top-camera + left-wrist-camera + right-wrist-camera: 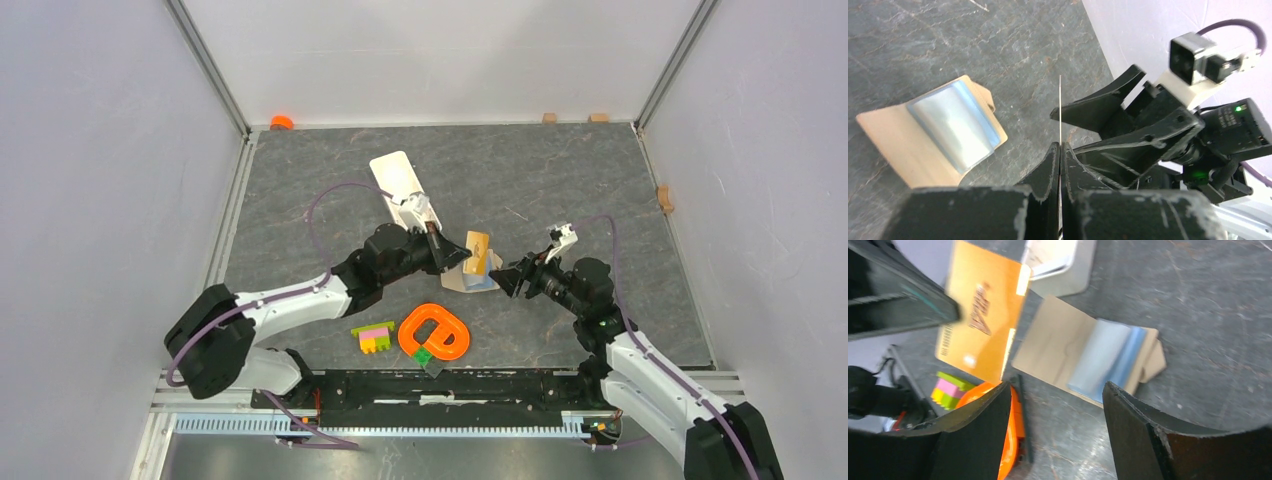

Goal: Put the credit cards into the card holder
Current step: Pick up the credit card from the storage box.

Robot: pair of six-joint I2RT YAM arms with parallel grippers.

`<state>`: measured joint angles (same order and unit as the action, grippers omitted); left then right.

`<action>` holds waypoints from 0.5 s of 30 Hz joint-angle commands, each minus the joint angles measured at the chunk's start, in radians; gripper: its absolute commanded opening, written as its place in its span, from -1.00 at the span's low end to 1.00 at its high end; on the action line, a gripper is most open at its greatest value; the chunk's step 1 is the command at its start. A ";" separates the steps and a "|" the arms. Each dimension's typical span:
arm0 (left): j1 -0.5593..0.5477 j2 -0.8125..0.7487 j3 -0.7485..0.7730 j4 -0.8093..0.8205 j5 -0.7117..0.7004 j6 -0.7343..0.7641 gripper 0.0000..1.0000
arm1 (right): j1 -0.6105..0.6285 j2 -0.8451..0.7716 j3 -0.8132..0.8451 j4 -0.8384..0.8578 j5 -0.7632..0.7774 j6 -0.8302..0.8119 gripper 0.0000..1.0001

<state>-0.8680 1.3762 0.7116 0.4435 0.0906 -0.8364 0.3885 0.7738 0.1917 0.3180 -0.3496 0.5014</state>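
Observation:
My left gripper [455,252] is shut on the orange-gold credit card [478,248] and holds it nearly flat above the table. In the left wrist view this card [1060,107] shows edge-on as a thin line rising from the closed fingertips. The beige card holder [462,281] lies open on the table just below it, with the light blue card [952,125] lying on it. My right gripper [512,279] is open beside the holder's right edge, with nothing between its fingers. From the right wrist view the orange card [982,315] hangs left of the holder [1055,345].
A long white tray [400,180] lies behind the left gripper. An orange ring-shaped piece [435,332] and pink-yellow-green toy bricks [374,337] sit near the front edge. Small wooden blocks [549,117] and an orange cap [282,122] rest along the back wall.

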 commanded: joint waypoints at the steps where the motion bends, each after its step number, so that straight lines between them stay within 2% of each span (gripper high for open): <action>1: 0.003 -0.062 -0.059 0.024 0.010 0.004 -0.96 | -0.003 -0.032 -0.018 0.157 -0.123 0.099 0.43; 7: 0.004 -0.097 -0.115 0.114 0.055 -0.025 -0.95 | -0.003 -0.039 -0.022 0.251 -0.187 0.177 0.42; 15: 0.003 -0.096 -0.168 0.274 0.128 -0.091 -0.96 | -0.003 0.069 -0.009 0.342 -0.254 0.248 0.36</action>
<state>-0.8654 1.3037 0.5678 0.5648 0.1699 -0.8742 0.3878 0.8032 0.1730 0.5549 -0.5434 0.6949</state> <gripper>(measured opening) 0.025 0.694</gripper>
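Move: The left hand already holds the orange card, its middle 2 cm to the right of the pads. The right gripper's open fingers are about 8 cm to the left hand's right, 1 cm back and 7 cm lower. From the right hand the card lies some 6 cm left, 2 cm ahead and 6 cm up; the open card holder is 8 cm ahead, 6 cm left and 10 cm below, the orange loop 5 cm back, 14 cm left and 10 cm below. Still pinching the card by its edge, the left hand draws it back about 3 cm and slightly left, dipping a little and coming partly up again. The right hand, fingers kept wide open, rises roughly 4 cm and goes 3 cm left and 2 cm back towards the card, its left side rolling up while it turns counter-clockwise, some 15 degrees in all. ##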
